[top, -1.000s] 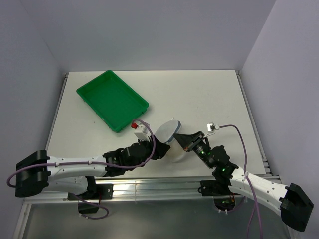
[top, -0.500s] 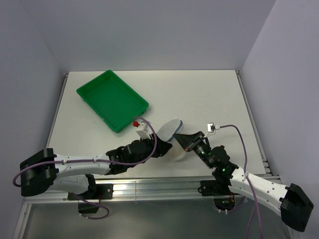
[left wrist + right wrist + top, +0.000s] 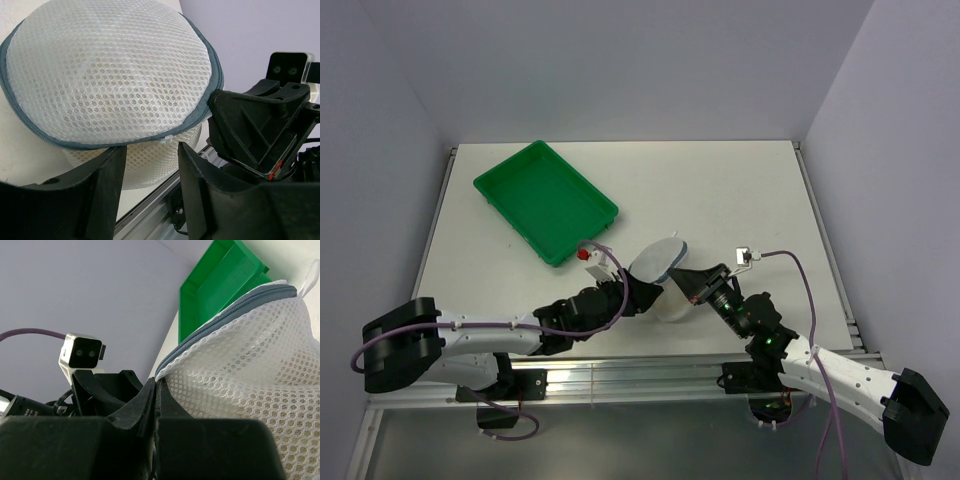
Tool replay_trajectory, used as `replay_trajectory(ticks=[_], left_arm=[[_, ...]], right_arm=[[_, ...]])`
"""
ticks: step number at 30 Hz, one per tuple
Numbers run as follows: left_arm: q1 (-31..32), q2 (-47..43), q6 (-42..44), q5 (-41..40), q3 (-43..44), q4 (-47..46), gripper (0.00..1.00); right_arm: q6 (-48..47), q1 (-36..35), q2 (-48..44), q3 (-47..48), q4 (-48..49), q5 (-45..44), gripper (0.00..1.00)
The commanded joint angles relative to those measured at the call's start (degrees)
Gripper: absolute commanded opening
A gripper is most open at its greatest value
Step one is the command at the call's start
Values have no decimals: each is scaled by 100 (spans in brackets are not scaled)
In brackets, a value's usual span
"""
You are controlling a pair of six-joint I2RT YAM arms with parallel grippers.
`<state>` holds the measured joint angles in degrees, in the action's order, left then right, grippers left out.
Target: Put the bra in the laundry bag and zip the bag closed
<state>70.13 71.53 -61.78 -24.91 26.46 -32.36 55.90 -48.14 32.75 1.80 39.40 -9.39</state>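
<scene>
The laundry bag (image 3: 658,262) is a round white mesh pouch with a grey zipper rim, near the table's front edge between my two grippers. It fills the left wrist view (image 3: 110,75) and the right wrist view (image 3: 250,355). My left gripper (image 3: 645,293) is open, its jaws (image 3: 150,150) just below the zipper rim and a small white tab on it, holding nothing. My right gripper (image 3: 678,278) is shut on the bag's rim edge (image 3: 156,385). The bra is not clearly visible; only a faint yellowish tint shows through the lower mesh (image 3: 145,167).
A green tray (image 3: 545,200) lies at the back left of the table, also in the right wrist view (image 3: 220,275). The metal rail of the table's front edge (image 3: 650,365) runs just in front of the bag. White walls stand close around the table.
My left arm has shifted slightly by the bag, and the bag's top has tipped a little. My right arm has not moved and keeps its hold.
</scene>
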Motion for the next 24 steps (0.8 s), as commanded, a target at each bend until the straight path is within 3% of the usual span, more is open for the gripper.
replay_trajectory(ticks=[1, 10, 18, 24], left_arm=[[62, 72, -141, -225, -9, -394, 53], [150, 10, 52, -471, -62, -736, 43], [229, 116, 236, -498, -53, -1238, 41], [264, 125, 263, -489, 0, -1220, 27]], right_arm=[[26, -29, -58, -699, 385, 33, 0], [53, -29, -50, -725, 437, 51, 0], [61, -29, -23, -725, 455, 95, 0], [61, -29, 12, -717, 508, 112, 0]])
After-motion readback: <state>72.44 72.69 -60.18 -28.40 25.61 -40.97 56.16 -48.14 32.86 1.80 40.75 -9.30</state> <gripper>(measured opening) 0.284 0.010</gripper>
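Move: The zipper pull on the laundry bag's near rim is just off the left hand's open fingertips, about 1 cm ahead, 1 cm right and 2 cm above. The right gripper's tips, holding the zip's corner, are some 2 cm ahead, 4 cm right and 4 cm above; the mesh lid's middle is roughly 6 cm straight ahead and 1 cm up. From the right hand the zipper pull lies about 1 cm back, 3 cm left and 2 cm below. After hanging nearly still at first, the left hand rises about 2 cm to the zipper pull, edging slightly right, while its wrist tips the fingers up by some 5 degrees and the half-open fingers narrow around the pull without shutting fully. The right hand keeps its closed pinch on the zip's corner, steadying the bag from just above and to the right of the pull, and stays almost in place with only a slight lift late on. ##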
